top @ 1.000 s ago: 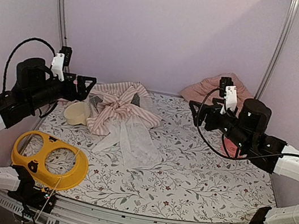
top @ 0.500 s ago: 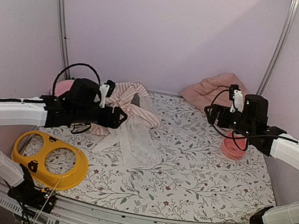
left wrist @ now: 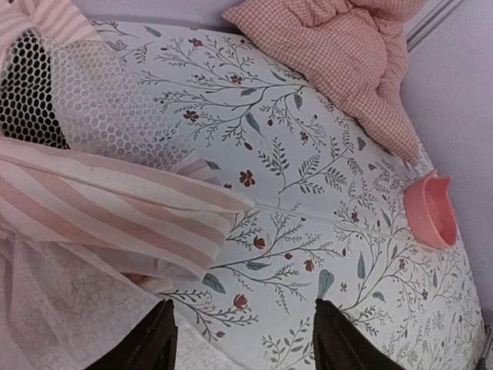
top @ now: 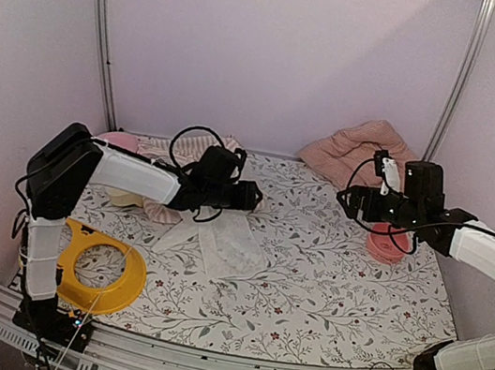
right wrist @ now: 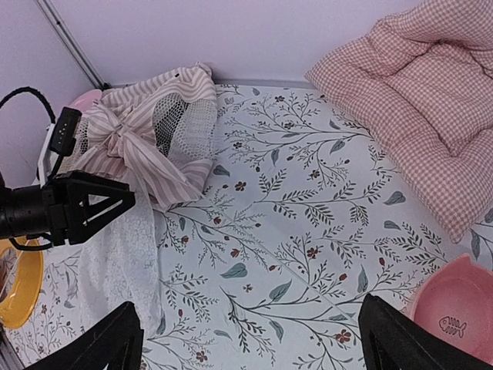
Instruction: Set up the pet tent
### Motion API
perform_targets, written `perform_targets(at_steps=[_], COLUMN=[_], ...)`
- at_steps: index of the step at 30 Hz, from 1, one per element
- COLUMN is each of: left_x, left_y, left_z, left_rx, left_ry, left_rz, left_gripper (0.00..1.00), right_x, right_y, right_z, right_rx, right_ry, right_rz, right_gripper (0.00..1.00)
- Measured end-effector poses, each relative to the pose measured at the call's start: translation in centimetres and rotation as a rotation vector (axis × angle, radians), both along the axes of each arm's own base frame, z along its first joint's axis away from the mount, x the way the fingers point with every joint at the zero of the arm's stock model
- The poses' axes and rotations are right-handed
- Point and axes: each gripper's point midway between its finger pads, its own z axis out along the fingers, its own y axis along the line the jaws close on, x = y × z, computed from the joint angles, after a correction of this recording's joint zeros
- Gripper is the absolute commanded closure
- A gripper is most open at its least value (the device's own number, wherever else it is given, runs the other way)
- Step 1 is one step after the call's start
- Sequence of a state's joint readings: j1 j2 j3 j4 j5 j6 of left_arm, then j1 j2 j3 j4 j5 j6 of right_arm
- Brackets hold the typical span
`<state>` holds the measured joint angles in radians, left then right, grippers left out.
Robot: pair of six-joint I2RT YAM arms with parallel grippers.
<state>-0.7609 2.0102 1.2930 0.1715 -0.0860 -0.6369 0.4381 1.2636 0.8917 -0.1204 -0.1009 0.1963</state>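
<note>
The pet tent (top: 195,169) lies collapsed at the back left, a heap of pink-and-white striped fabric (left wrist: 100,208) with a mesh window (left wrist: 85,100). Its sheer white curtain (top: 223,243) spreads toward the front. My left gripper (top: 251,195) hovers low at the tent's right edge. In the left wrist view its jaws (left wrist: 246,339) stand apart over the tablecloth, nothing between them, and the left finger overlaps the curtain. My right gripper (top: 344,199) hangs open at the right, well away from the tent (right wrist: 154,131), with bare cloth between its fingers (right wrist: 108,343).
A pink checked cushion (top: 358,151) leans in the back right corner. A pink bowl (top: 388,245) sits under the right arm. A yellow double-ring feeder stand (top: 101,265) lies front left. Another pink item (top: 120,139) shows behind the left arm. Walls close in all round.
My left arm has swung from the table's left edge across the tent to its right side, and its jaws have narrowed. The right arm drew back a little, jaws still wide.
</note>
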Motion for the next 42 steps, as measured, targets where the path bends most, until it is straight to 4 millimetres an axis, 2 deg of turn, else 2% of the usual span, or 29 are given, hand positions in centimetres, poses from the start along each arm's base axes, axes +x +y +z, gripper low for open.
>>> perform_targets(at_steps=[3, 7, 11, 15, 22, 28, 31, 36, 42], left_x=[1.1, 1.1, 1.2, 2.3, 3.7, 3.9, 3.9, 1.8, -0.8], left_y=[-0.8, -0.2, -0.5, -1.7, -2.5, -2.5, -2.5, -1.0, 1.0], left_z=[-2.3, -5.4, -5.4, -4.6, -5.5, -5.9, -5.7, -4.8, 0.8], left_rx=[-0.019, -0.011, -0.033, -0.067, -0.057, -0.028, -0.022, 0.007, -0.006], left_ry=[0.048, 0.120, 0.130, 0.107, 0.087, 0.069, 0.049, 0.046, -0.022], left_rz=[0.044, 0.106, 0.125, 0.126, 0.134, 0.112, 0.100, 0.062, 0.006], left_gripper=[0.41, 0.39, 0.39, 0.45, 0.61, 1.00, 1.00, 1.00, 1.00], right_x=[-0.4, -1.0, -1.3, -1.4, -1.6, -1.4, -1.3, -1.5, -2.7], right_y=[-0.2, -0.3, -0.5, -0.9, -1.5, -1.9, -1.9, -1.7, 0.1], right_z=[-0.6, -0.4, 0.1, -0.4, -1.3, -2.0, -3.1, -4.3, -6.5], right_rx=[-0.019, -0.029, -0.032, -0.052, -0.092, -0.116, -0.136, -0.163, -0.213], right_ry=[0.029, 0.045, 0.039, 0.053, 0.076, 0.089, 0.119, 0.151, 0.214], right_rz=[0.006, 0.013, 0.012, 0.003, -0.017, -0.034, -0.032, -0.014, 0.070], right_gripper=[0.01, 0.01, 0.01, 0.01, 0.01, 0.01, 0.01, 0.00, 0.02])
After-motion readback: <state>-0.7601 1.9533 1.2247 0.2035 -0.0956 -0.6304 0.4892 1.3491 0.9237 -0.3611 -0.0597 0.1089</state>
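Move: The end of the tent's striped flap lies about 5 cm ahead of the left gripper, 2 cm to its right and 7 cm below. The white sheer cloth is some 5 cm back from that gripper, 4 cm left and 9 cm lower. From the right gripper, the middle of the thin white pole running out of the flap is roughly 8 cm ahead, 4 cm left and 19 cm down; the pink bowl is about 7 cm ahead, 12 cm right and 18 cm down. Bring the left gripper down about 6 cm and a few centimetres forward onto the striped flap's end, shut the half-open fingers to pinch the fabric, then lift it some 6 cm while drawing back and slightly left. Meanwhile sink the wide-open right gripper about 6 cm towards the pole, easing back a little, tipping it down and lowering its left side. ##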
